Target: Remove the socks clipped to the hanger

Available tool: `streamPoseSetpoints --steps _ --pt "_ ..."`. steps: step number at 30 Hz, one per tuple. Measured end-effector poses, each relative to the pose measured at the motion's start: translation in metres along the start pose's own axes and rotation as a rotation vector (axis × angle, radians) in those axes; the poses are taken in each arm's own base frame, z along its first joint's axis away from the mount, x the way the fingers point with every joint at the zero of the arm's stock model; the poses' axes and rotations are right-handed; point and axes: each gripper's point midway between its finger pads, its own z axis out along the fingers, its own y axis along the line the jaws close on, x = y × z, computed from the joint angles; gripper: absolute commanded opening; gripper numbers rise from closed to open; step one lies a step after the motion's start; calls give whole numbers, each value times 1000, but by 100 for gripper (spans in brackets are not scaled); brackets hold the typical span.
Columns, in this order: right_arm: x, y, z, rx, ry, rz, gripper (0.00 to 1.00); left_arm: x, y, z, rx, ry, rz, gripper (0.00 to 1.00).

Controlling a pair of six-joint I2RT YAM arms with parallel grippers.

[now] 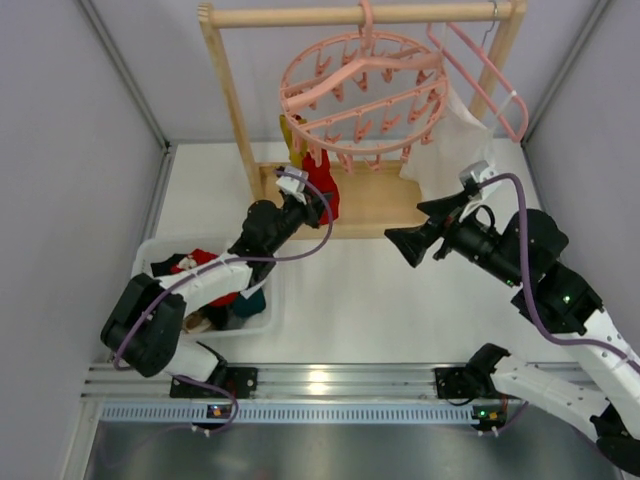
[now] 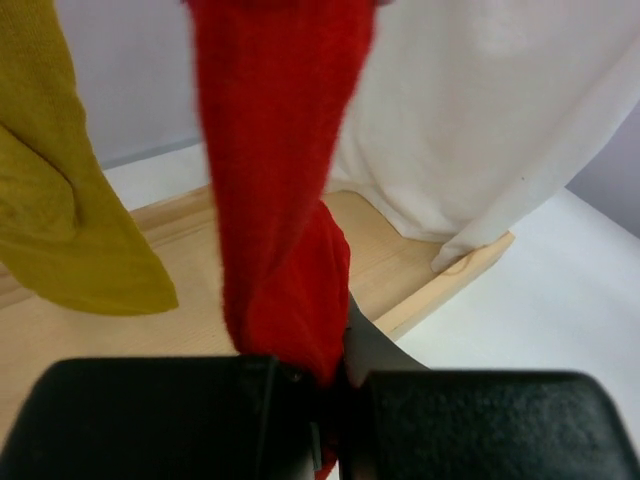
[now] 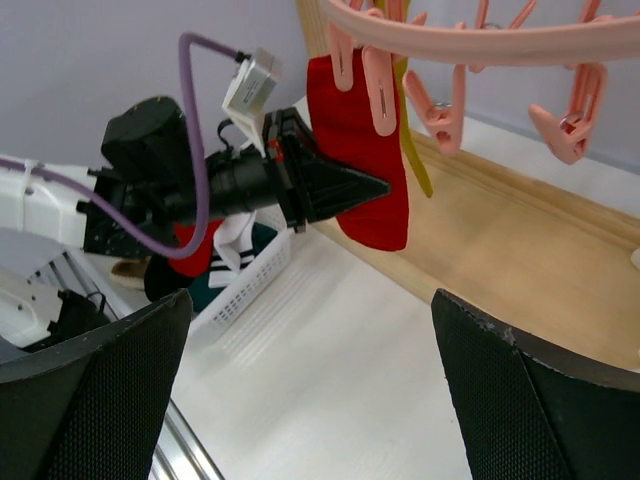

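Observation:
A red sock (image 1: pixel 322 190) hangs from a clip of the round pink hanger (image 1: pixel 365 100), with a mustard yellow sock (image 1: pixel 293 135) clipped beside it. My left gripper (image 1: pixel 315 207) is shut on the red sock's lower end. In the left wrist view the red sock (image 2: pixel 280 180) runs down between the black fingers (image 2: pixel 150 420), and the yellow sock (image 2: pixel 60 220) hangs to its left. My right gripper (image 1: pixel 405 245) stands open and holds nothing, to the right of the red sock. The right wrist view shows the red sock (image 3: pixel 360 150) under a pink clip (image 3: pixel 345 70), with the left gripper (image 3: pixel 340 190) on it.
A white basket (image 1: pixel 155 258) at the left holds several socks, among them red, teal and black with white stripes. The wooden rack (image 1: pixel 230 90) has a flat base (image 1: pixel 375 205) under the hanger. A white cloth bag (image 1: pixel 450 140) and a plain pink hanger (image 1: pixel 490 80) hang at the right.

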Motion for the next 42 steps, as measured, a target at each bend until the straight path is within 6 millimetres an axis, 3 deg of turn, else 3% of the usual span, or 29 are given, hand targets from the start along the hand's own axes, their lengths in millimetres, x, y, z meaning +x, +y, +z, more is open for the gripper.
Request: streamPoseSetpoints --steps 6,11,16,21,28,34,42 --pt "-25 0 -6 27 -75 45 99 -14 -42 -17 -105 -76 59 0" --pt "-58 -4 -10 83 -126 71 99 -2 -81 -23 -190 -68 146 0" --pt "-91 -14 -16 174 -156 85 98 10 -108 -10 -318 -36 268 0" --pt "-105 -14 -7 193 -130 80 86 17 -131 8 -422 -13 379 0" --pt "-95 -23 25 246 3 67 71 24 -151 22 -541 26 508 0" --pt "-64 -40 51 370 154 -7 69 23 -153 19 -573 38 541 0" --pt "-37 -55 74 444 268 -117 64 22 -152 18 -588 44 554 0"
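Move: The left hand already pinches the lower half of the red sock; the clip it still hangs from is about 12 cm above that hand, 1 cm ahead and 1 cm left. The yellow sock hangs some 8 cm ahead of the left hand, 6 cm left and 5 cm above. From the open right hand that same clip is roughly 11 cm ahead, 16 cm left and 3 cm up, while the white cloth hangs about 17 cm ahead, 9 cm right, near level. Back about 9 cm and right about 13, the left hand drags the red sock against the ring hanger, yawing some 35 degrees counter-clockwise, its left side rolling up, then holds it there. Meanwhile the right hand rises about 10 cm, then reaches forward and sinks again to the sock's clip, its right side rolling up and its fingers narrowing to about two-thirds open around the clip, still short of a pinch. ##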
